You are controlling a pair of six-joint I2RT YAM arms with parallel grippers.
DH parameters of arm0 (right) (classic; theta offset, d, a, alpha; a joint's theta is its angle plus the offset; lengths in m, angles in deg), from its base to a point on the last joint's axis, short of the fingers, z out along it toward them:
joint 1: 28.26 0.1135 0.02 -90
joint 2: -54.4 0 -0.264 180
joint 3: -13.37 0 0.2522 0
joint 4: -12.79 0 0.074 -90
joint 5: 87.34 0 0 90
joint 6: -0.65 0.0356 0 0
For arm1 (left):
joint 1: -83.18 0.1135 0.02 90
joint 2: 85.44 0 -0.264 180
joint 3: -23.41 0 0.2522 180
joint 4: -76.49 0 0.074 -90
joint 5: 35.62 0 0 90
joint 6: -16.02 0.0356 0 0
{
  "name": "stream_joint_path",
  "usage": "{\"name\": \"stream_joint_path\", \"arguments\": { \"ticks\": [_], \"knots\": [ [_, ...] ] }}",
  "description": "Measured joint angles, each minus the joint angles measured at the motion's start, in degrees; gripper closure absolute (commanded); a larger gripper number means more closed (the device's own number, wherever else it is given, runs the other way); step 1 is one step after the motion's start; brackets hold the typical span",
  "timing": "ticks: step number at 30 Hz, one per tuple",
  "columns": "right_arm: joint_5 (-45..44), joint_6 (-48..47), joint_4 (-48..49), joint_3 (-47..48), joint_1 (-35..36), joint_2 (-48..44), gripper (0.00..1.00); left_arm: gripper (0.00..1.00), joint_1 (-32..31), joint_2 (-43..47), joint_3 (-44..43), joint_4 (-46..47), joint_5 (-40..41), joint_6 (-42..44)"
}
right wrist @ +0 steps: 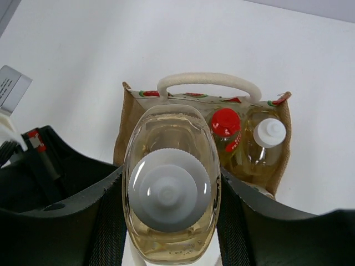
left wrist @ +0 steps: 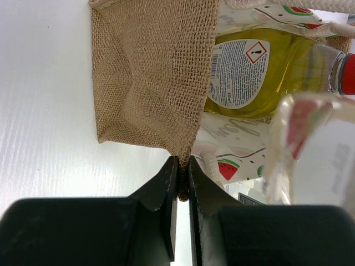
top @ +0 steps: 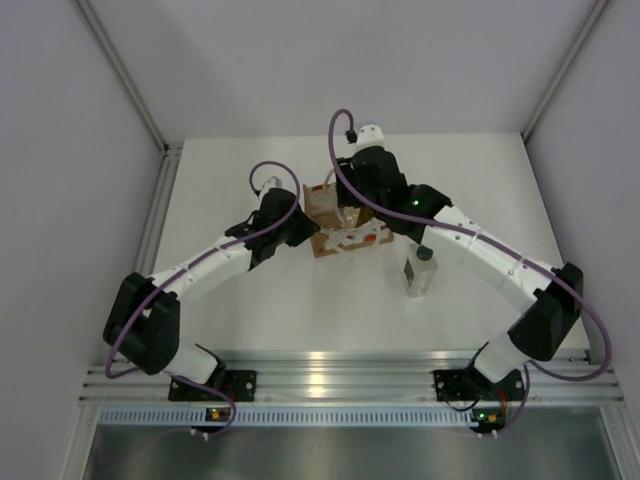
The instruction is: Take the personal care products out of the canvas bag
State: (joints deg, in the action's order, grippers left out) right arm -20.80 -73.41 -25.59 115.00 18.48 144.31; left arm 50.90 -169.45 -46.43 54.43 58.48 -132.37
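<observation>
The tan canvas bag (top: 335,215) stands at the table's middle back. My left gripper (left wrist: 181,177) is shut on the bag's burlap edge (left wrist: 166,83). My right gripper (right wrist: 171,194) is shut on an amber bottle with a white cap (right wrist: 169,188), held above the bag (right wrist: 130,119). Inside the bag are the yellow bottle with red cap (right wrist: 226,124) and a second amber bottle with white cap (right wrist: 269,133). The yellow bottle also shows in the left wrist view (left wrist: 266,72). The clear squarish bottle with dark cap (top: 421,273) stands on the table to the bag's right.
White table (top: 300,310) with grey walls on three sides and an aluminium rail (top: 330,385) along the near edge. The bag's white looped handle (right wrist: 208,80) arches over its far rim.
</observation>
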Motion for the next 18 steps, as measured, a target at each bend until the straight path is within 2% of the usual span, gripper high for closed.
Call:
{"name": "stream_joint_path", "arguments": {
  "ticks": [6,10,18],
  "knots": [
    [0.17,-1.44,-6.27,1.64,-0.22,-6.08,1.00,1.00,0.00,-0.02,0.00,0.00,0.02,-0.20],
    [1.18,-1.86,-9.20,2.58,-2.78,-10.49,1.00,1.00,0.00,-0.02,0.00,0.00,0.17,-0.22],
    [3.61,-3.69,-10.60,-0.68,-20.28,-20.76,1.00,1.00,0.00,-0.02,0.00,0.00,0.37,-0.46]
  ]
}}
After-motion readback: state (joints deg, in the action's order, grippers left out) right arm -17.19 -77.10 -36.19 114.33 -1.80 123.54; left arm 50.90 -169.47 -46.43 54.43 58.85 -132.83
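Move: The right hand already holds the clear bottle with the white cap, lifted above the bag, and is bound for clear table roughly 25 cm to its right, level fore and aft and some 28 cm down. Beneath it, the bag's middle is about 5 cm ahead, its red-capped bottle 2 cm to the right; the black-capped bottle stands some 17 cm right and 6 cm back. From the left hand, which pinches the bag's rim, that clear spot lies about 33 cm right. Keeping its grip on the white-capped bottle, the right hand first climbs while drawing back a few centimetres and easing right, then swings quickly to the right, away from the bag and out over the open table, some 18 cm in all and about 10 cm higher. The wrist turns about 15 degrees clockwise and the fingers tip slightly upward, while the left hand stays put and keeps pinching the bag's left rim. ##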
